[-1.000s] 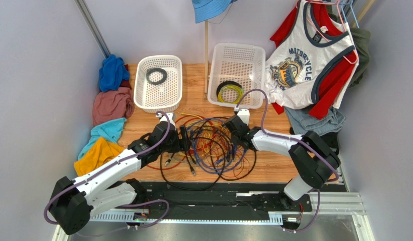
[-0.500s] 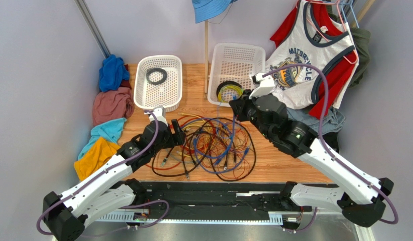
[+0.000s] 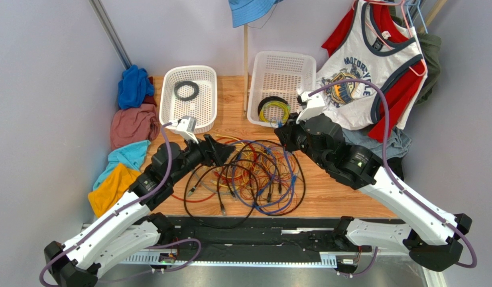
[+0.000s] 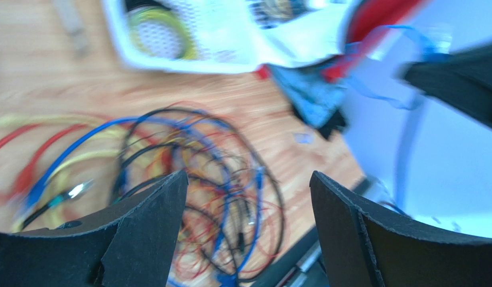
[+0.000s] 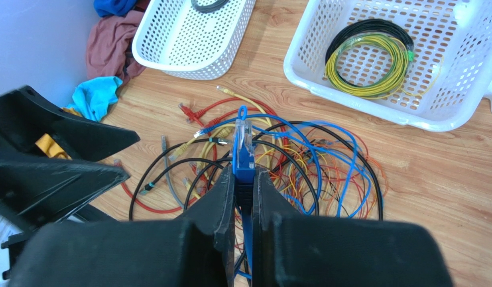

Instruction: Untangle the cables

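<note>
The cables (image 3: 248, 173) lie in a loose tangle of black, blue, red, orange and yellow loops on the wooden table. They also show in the right wrist view (image 5: 302, 161) and, blurred, in the left wrist view (image 4: 200, 173). My right gripper (image 3: 284, 135) hangs over the tangle's far right edge. It is shut (image 5: 243, 174) on the plug end of a blue cable (image 5: 243, 154), which trails down into the tangle. My left gripper (image 3: 222, 152) is open and empty (image 4: 248, 179) above the tangle's left side.
A white basket (image 3: 188, 67) at the back left holds a small black ring coil (image 3: 186, 90). A second white basket (image 3: 282, 54) holds a yellow-green and black ring coil (image 3: 273, 109). Clothes (image 3: 131, 128) are piled along the left wall. Shirts (image 3: 374, 72) hang at the right.
My right arm has lifted out of the tangle toward the back right, pulling the blue cable up. My left gripper has moved right and up over the tangle. The loops have shifted.
</note>
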### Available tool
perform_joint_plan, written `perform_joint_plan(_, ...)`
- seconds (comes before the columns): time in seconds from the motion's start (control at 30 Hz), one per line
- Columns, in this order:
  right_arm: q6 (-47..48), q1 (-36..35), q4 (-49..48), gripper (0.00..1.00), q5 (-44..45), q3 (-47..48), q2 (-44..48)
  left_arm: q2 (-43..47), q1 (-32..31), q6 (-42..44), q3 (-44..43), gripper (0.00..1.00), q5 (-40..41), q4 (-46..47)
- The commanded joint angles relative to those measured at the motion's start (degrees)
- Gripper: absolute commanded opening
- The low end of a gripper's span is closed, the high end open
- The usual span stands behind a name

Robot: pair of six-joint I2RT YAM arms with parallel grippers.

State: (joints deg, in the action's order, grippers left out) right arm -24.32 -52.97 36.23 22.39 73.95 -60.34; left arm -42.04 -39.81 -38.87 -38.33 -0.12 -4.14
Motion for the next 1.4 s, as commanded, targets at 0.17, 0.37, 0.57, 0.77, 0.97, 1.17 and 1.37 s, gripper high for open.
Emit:
perform_joint_plan(0.17,-0.9,-0.3,-2.7,0.00,-1.9,-0.1,-2.3,-6.8,-8.8,10.6,1.5,0.84,-18.4,24.2)
perform_joint_plan(0.37,-2.3,-0.4,-3.8,0.00,-3.0,-0.9,-3.5,-12.9,-13.3,9.1,2.2,0.84,-20.0,33.8)
perform_joint_plan(0.57,-2.7,-0.4,-4.3,0.00,-3.1,-1.1,-3.5,-20.9,-17.3,6.3,2.3,0.84,-21.5,44.2)
perform_joint_plan(0.77,-2.9,-0.3,-4.9,0.00,-3.2,-1.4,-2.9,-28.8,-18.7,2.8,1.9,0.81,-21.0,52.1)
perform_joint_plan(0.97,-4.4,-0.4,-6.6,0.00,-6.1,-3.1,-1.8,-33.0,-18.7,-1.1,2.1,0.75,-19.0,60.7)
perform_joint_plan(1.17,-5.1,-0.2,-6.6,0.00,-6.7,-4.6,-0.8,-35.7,-18.7,-3.5,-3.6,0.17,-18.4,56.3)
perform_joint_plan(1.37,-4.5,-0.3,-2.5,0.64,1.2,-6.4,4.4,-26.8,-18.7,1.2,-3.7,0.00,-11.9,36.3)
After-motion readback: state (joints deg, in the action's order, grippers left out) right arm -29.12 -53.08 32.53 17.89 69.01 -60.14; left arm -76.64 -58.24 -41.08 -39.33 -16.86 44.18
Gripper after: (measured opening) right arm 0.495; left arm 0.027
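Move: My right hand holds the blue cable just behind its plug. The stretch I want hangs about 18 cm to the right of my open left hand, some 6 cm back and about level with it; from my right hand that stretch lies 4 cm back and 6 cm down. From my left hand, the cable pile's middle is about 10 cm right, 4 cm ahead and 26 cm below, and the yellow coil some 32 cm ahead, 19 cm right and 25 cm below. I sweep my open left hand about 18 cm to the right and some 8 cm back, swinging it roughly 35 degrees clockwise, in under my right hand, then ease it slightly forward and pinch the blue cable below the right fingers. Meanwhile my right hand lowers its hold about 3 cm and drifts a little left towards it, opening halfway once the left has shut. ##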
